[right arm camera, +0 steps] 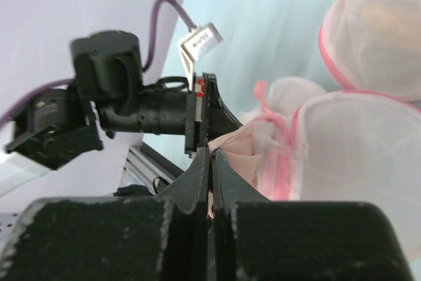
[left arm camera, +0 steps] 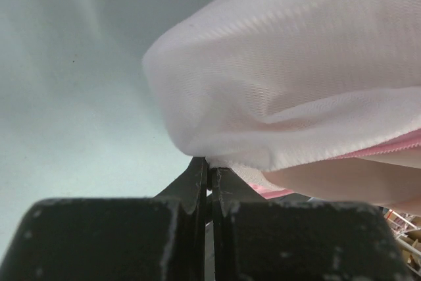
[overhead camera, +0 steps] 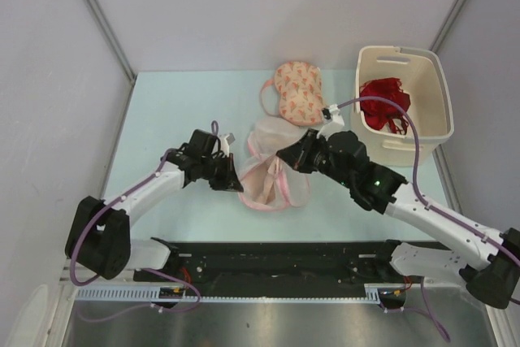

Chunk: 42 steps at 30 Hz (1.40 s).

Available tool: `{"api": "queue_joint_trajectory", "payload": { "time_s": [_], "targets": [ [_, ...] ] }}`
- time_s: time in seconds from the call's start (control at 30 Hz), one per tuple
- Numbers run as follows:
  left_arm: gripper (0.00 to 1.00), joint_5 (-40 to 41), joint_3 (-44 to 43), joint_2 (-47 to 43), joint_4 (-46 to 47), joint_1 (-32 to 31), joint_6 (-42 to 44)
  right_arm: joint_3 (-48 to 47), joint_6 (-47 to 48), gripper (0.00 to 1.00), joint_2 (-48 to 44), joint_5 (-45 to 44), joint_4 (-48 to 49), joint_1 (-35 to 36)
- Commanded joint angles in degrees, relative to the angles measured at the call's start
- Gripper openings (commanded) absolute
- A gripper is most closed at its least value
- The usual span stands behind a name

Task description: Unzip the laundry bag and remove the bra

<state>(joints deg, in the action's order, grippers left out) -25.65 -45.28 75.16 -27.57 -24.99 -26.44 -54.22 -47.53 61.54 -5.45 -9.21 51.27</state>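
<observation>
The laundry bag [overhead camera: 272, 184], a white mesh pouch with pink zipper trim, lies on the table between my two arms. Its mouth gapes, and the pale peach bra [right arm camera: 240, 153] shows in the opening. My left gripper [overhead camera: 237, 176] is at the bag's left edge, shut on a fold of the white mesh [left arm camera: 289, 77]. My right gripper [overhead camera: 283, 154] comes in from the right above the bag. It is shut, with a bit of the peach bra pinched between its fingertips [right arm camera: 212, 156]. The left wrist view shows peach padding [left arm camera: 335, 185] under the mesh.
The far end of the mesh bag [overhead camera: 272, 132] lies just behind its mouth. A pink patterned bra [overhead camera: 298, 81] sits farther back. A cream bin [overhead camera: 426, 71] at the back right holds a red lacy bra [overhead camera: 384, 105]. Grey walls stand on both sides.
</observation>
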Motion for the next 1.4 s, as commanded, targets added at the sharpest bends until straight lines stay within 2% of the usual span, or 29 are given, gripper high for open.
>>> {"api": "queue_joint_trajectory", "payload": {
  "time_s": [0.0,0.23,0.43,0.6,0.7,0.9,1.03,1.17,1.37],
  "targets": [
    [0.00,0.34,-0.87,0.87,-0.12,0.38,2.00,-3.52,0.94,0.00,-4.05,2.11,0.95,-1.78],
    [0.00,2.44,-0.95,1.31,-1.61,0.38,2.27,-3.70,0.16,0.00,-9.06,4.40,1.04,-7.84],
    [0.00,1.48,-1.48,2.37,-0.82,0.38,1.74,-3.70,0.42,0.00,-12.85,7.91,-0.28,-16.28],
    [0.01,0.51,-2.27,1.66,-0.37,0.38,0.95,-3.70,2.18,0.00,-7.93,6.69,-4.49,-13.75],
    [0.00,1.65,-2.45,2.01,-0.64,0.38,1.21,-3.70,3.23,0.00,-7.66,3.97,-2.14,-9.79],
    [0.00,0.95,-2.71,4.83,-0.02,0.38,1.12,-8.97,5.95,0.00,-8.80,4.31,-2.47,-13.55],
    [0.01,2.26,-4.03,3.95,-1.08,0.38,1.30,-16.16,10.08,0.00,-8.28,2.82,-3.88,-18.30],
    [0.01,2.71,-6.22,2.11,-2.75,0.38,1.39,-23.71,14.12,0.00,-4.86,3.08,-4.41,-28.20],
    [0.01,3.76,-10.09,0.61,-5.47,0.47,1.91,-31.20,14.13,0.00,-0.37,1.77,-3.19,-42.09]
  ]
}}
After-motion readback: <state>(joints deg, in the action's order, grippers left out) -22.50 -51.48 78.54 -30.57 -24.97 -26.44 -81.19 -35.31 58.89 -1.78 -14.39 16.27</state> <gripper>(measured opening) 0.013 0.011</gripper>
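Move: The right fingers already pinch the beige bra; the open laundry bag it comes from lies straight below, about 24 cm down. The second laundry bag is some 13 cm ahead at that depth, the bin about 17 cm ahead, 32 cm right and 17 cm down. The left fingers grip the open bag's left edge; its middle is roughly 9 cm right, 2 cm ahead and 5 cm below. Right hand pulls the bra some 30 cm up, right and forward, easing back midway; left keeps its pinch. ##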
